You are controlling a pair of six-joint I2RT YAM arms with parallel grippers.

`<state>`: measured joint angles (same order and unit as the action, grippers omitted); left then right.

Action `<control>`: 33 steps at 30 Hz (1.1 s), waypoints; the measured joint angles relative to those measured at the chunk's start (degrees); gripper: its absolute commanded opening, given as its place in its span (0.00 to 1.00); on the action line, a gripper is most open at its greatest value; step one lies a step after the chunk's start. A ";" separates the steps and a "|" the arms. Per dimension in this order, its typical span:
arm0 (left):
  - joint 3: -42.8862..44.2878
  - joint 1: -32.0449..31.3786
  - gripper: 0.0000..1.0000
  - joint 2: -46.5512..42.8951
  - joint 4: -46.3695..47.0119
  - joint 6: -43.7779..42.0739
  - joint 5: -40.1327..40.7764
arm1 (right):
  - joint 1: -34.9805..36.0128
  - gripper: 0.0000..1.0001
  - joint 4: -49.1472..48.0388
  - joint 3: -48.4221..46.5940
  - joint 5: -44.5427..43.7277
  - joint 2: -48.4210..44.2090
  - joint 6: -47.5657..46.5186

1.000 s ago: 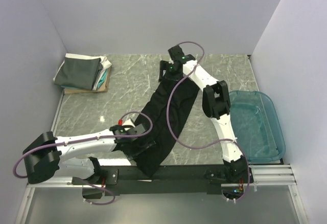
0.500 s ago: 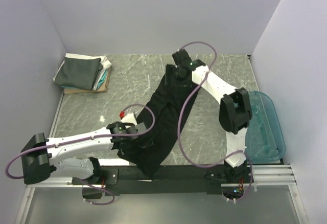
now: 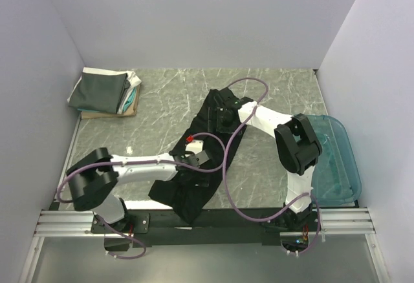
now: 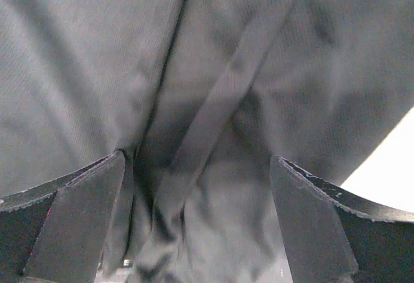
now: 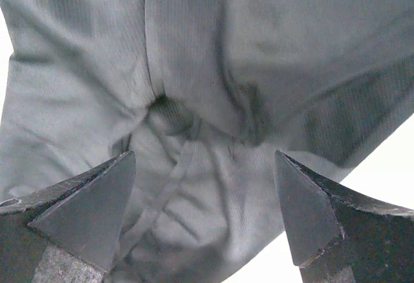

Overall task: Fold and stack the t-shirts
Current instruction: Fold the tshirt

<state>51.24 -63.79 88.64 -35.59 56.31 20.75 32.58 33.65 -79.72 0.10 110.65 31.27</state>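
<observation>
A black t-shirt (image 3: 208,142) lies as a long, rumpled band running diagonally from near the back of the table to its near edge. My left gripper (image 3: 200,162) hovers open over the band's middle; in the left wrist view its jaws (image 4: 197,167) straddle a raised fold of black cloth (image 4: 220,95) without pinching it. My right gripper (image 3: 224,120) stands open over the band's far end, and wrinkled black cloth (image 5: 194,70) lies between its spread jaws (image 5: 205,160). Folded t-shirts (image 3: 103,91) sit stacked at the back left, dark grey on top with white, teal and tan edges showing.
A translucent teal plastic tub (image 3: 331,160) stands at the right edge beside the right arm's base. The black rail (image 3: 233,217) runs along the near edge, under the shirt's lower end. Purple cables loop over both arms. Grey walls enclose three sides.
The left gripper has moved only a little, staying over the shirt's middle. The right gripper has drawn back from the far end toward the near side, staying over the shirt.
</observation>
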 measured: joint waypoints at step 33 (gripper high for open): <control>21.88 5.01 0.99 19.69 8.31 -4.04 -14.32 | -6.01 0.94 9.81 -50.27 4.48 32.11 -11.28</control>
<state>73.12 -58.78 108.33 -27.29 52.27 6.44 26.57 43.46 -129.99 4.58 142.76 19.99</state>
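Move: The black t-shirt lies bunched on a slant beneath both open grippers, its cloth only 2 or 3 cm below the hand points. The near end is about 12 cm back and 4 cm left of the left hand; the shirt's middle is some 9 cm ahead of that hand and 1 cm to its right. From the right hand, the far end is about 11 cm ahead and 1 cm right, the middle 12 cm back and 6 cm left, and the blue bin roughly 40 cm right and 15 cm back. Wide-open fingertips bear down on the cloth after both hands sink a final centimetre or so. The right hand then sweeps about 16 cm forward and slightly left towards the far end, while the left eases forward, then drags the near part some 12 cm right overall and 5 cm forward, rolling about 15 degrees left side down. Both stop as they lift a touch. ##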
